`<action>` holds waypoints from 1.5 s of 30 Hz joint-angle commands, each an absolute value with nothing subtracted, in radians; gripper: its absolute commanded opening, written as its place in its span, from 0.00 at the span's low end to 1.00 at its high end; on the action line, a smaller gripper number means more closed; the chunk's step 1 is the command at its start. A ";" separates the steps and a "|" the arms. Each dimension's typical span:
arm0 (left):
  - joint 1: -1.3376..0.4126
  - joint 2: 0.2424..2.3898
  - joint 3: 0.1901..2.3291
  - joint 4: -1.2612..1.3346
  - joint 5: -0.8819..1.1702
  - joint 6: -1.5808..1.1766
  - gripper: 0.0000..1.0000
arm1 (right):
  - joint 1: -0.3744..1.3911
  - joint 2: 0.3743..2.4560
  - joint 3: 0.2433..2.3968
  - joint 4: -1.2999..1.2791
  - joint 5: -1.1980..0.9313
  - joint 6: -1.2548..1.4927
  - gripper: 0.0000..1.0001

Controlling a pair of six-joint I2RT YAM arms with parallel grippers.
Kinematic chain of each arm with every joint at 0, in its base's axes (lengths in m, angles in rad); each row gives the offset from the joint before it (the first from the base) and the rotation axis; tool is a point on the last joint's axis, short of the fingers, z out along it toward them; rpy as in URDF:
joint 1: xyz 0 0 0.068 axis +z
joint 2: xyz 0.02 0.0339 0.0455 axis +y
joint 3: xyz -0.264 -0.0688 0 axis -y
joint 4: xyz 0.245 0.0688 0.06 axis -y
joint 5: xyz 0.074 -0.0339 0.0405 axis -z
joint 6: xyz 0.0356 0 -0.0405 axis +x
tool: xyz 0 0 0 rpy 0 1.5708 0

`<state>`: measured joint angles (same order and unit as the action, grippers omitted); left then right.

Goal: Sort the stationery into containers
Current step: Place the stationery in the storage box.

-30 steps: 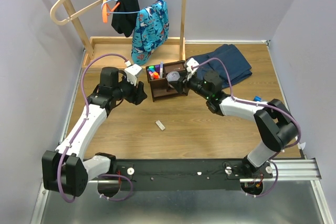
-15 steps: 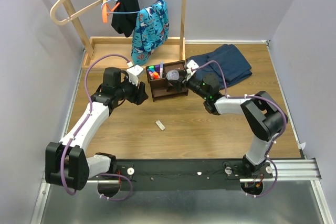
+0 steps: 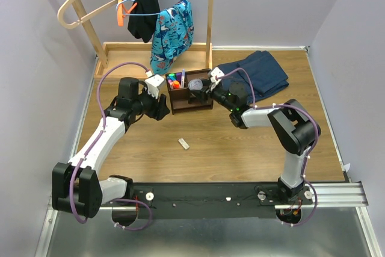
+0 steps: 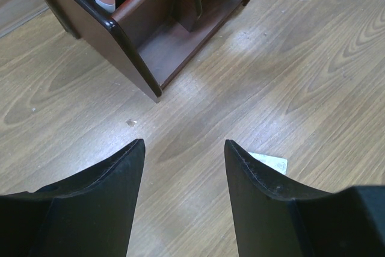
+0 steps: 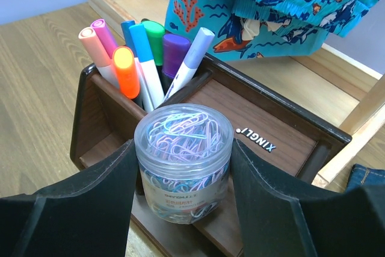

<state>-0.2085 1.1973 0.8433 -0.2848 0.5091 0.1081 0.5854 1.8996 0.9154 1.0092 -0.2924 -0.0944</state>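
The dark brown organiser stands at the table's middle back, with several coloured markers and pens upright in its back-left compartment. My right gripper is shut on the clear round tub of paper clips and holds it at the organiser's front part. In the right wrist view, the fingers press both sides of the tub, in front of the markers. My left gripper is open and empty left of the organiser. The small white eraser lies on the table nearer the arms.
Folded blue jeans lie right of the organiser. A pale wooden tray with tall posts stands at the back left, with patterned shorts and hangers on it. A small white corner shows behind my left gripper's finger.
My right gripper has lowered the tub slightly, still at the organiser's front part. The left arm has barely shifted.
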 commanded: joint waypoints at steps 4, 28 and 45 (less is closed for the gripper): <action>-0.201 1.193 0.819 -0.255 0.535 0.115 0.64 | 0.586 1.899 0.922 1.063 -0.281 -0.091 0.69; -0.202 1.206 0.864 -0.253 0.548 0.092 0.65 | 0.586 1.803 0.900 0.927 -0.258 -0.236 0.84; -0.199 1.118 0.870 -0.284 0.538 0.083 0.65 | 0.586 1.675 0.956 0.365 -0.448 -0.362 0.86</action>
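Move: The right hand already holds the paperclip jar over the right-hand part of the storage box, the jar's middle about 1 cm below the hand point. The box's own middle is roughly 2 cm left of that hand, 2 cm nearer and 4 cm lower; the markers standing in it are some 7 cm left, 1 cm farther out and level, and the jeans about 24 cm right, 4 cm farther out and 11 cm lower. From the idle left hand the jar lies some 11 cm ahead and 13 cm right, about level. The right hand opens its fingers off both sides of the paperclip jar while all but standing still, creeping slightly back, rises a centimetre or two, then draws back about 3.5 cm and some 2 cm to its right, sinking again at the end as the fingers spread fully and tip down roughly 15 degrees. The left hand, empty and still open beside the box, dips a little and then rises, ending about 2 cm higher. ##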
